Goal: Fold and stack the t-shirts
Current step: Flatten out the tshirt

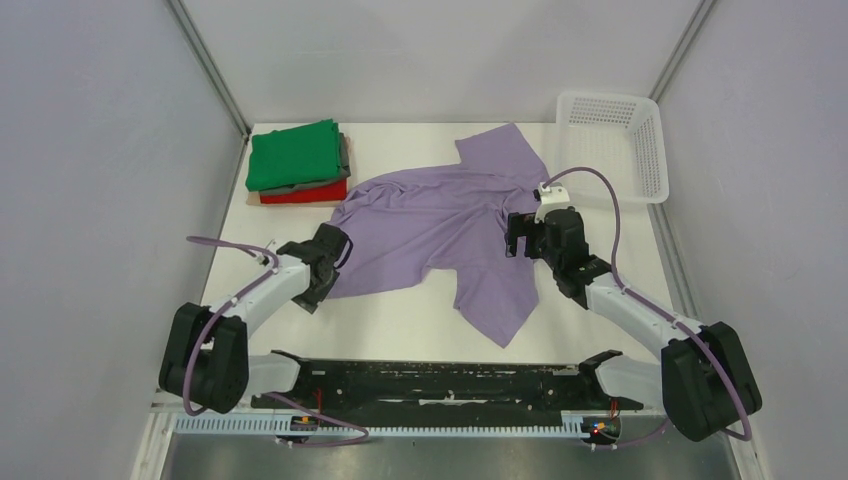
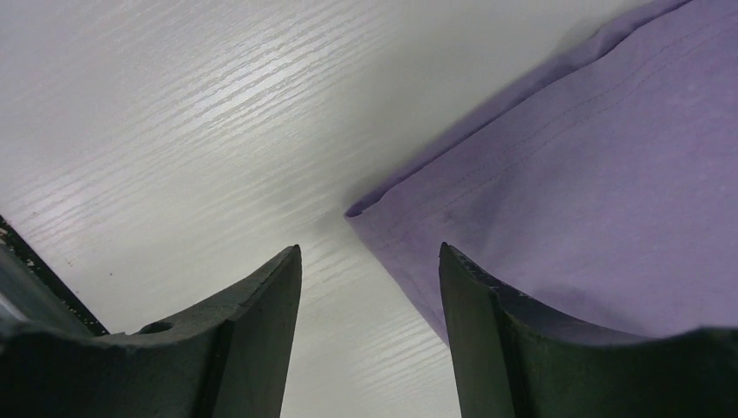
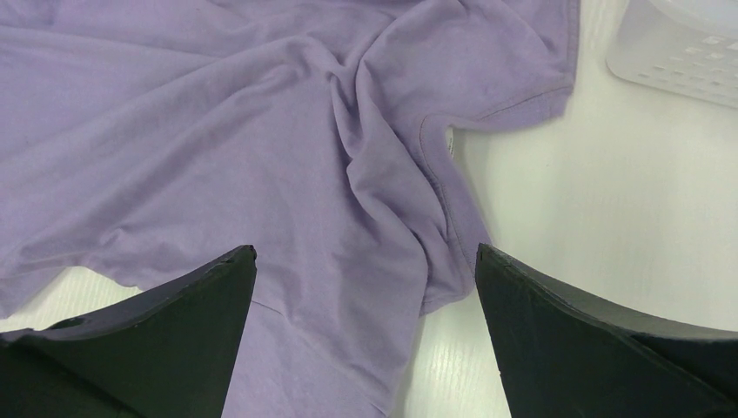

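A large lavender t-shirt point(image 1: 440, 225) lies crumpled and spread across the middle of the table. At the back left, folded green point(image 1: 295, 155), grey point(image 1: 345, 160) and red point(image 1: 305, 195) t-shirts form a stack, green on top. My left gripper point(image 1: 335, 245) sits low at the lavender shirt's left hem; in the left wrist view its jaws point(image 2: 370, 248) stand apart, with a hem corner point(image 2: 592, 157) reaching between the tips and bare table below. My right gripper point(image 1: 520, 232) hovers open over the shirt's right side, its jaws point(image 3: 365, 248) wide above wrinkled cloth point(image 3: 218, 131) near a sleeve.
A white mesh basket point(image 1: 612, 140) stands at the back right, its corner also showing in the right wrist view as the basket point(image 3: 679, 52). Grey walls enclose the white table point(image 1: 400, 330) on three sides. The arm bases and a black rail run along the near edge.
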You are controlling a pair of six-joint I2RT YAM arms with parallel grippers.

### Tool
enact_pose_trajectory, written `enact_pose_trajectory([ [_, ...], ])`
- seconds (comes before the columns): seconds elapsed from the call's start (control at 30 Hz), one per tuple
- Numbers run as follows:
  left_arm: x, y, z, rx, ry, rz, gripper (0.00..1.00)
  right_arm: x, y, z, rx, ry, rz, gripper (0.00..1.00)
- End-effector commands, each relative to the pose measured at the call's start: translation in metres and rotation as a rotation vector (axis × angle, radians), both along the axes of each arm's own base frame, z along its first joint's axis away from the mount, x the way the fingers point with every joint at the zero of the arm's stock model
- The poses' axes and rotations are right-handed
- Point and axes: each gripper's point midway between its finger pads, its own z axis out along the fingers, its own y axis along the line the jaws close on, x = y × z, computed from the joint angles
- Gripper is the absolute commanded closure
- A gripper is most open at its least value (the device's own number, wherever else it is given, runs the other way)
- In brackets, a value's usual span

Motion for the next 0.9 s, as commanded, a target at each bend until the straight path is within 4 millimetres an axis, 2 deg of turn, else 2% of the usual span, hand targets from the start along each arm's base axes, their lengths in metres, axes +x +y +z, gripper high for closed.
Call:
enact_pose_trajectory([
  [0.0,0.02,0.002,0.0,-0.013,-0.099,0.082,0.36,0.006,0.002,0.012,0.018,-0.038,0.0,0.01],
  [0.37,0.014,0.003,-0.028,-0.061,-0.022,0.11,0.42,0.008,0.008,0.009,0.027,-0.026,0.02,0.01],
  [0.47,0.012,0.0,-0.036,-0.087,0.006,0.115,0.51,0.01,0.01,0.008,0.035,-0.021,0.019,0.01],
  [0.53,0.015,-0.006,-0.04,-0.122,0.017,0.095,0.6,0.011,0.019,0.008,0.055,-0.01,0.056,0.01],
  [0.73,0.014,-0.007,-0.046,-0.109,0.089,0.077,0.98,0.014,0.022,-0.001,0.047,0.024,0.062,0.01],
  [0.87,0.019,-0.011,-0.044,-0.128,0.073,0.056,0.98,0.015,0.027,0.001,0.052,0.017,0.083,0.01],
])
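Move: Just 3 cm ahead of the left hand and some 3 cm below it lies the near left corner of the purple t-shirt. The t-shirt's middle is about 15 cm ahead of that hand and 25 cm to its right, the folded stack 30 cm ahead and 9 cm left. From the right hand, the t-shirt's bunched right edge lies roughly level, 6 cm right, 9 cm below; the basket sits some 22 cm ahead and 24 cm right. Sinking about 2.5 cm onto the near left corner of the t-shirt, the left hand then slides forward some 2 cm with its fingertips low at the table while the part-open fingers shut, pinching the cloth just behind the corner. Late on, the right hand, fingers still wide open, lowers about 2.5 cm over the t-shirt's right side, easing slightly left. ##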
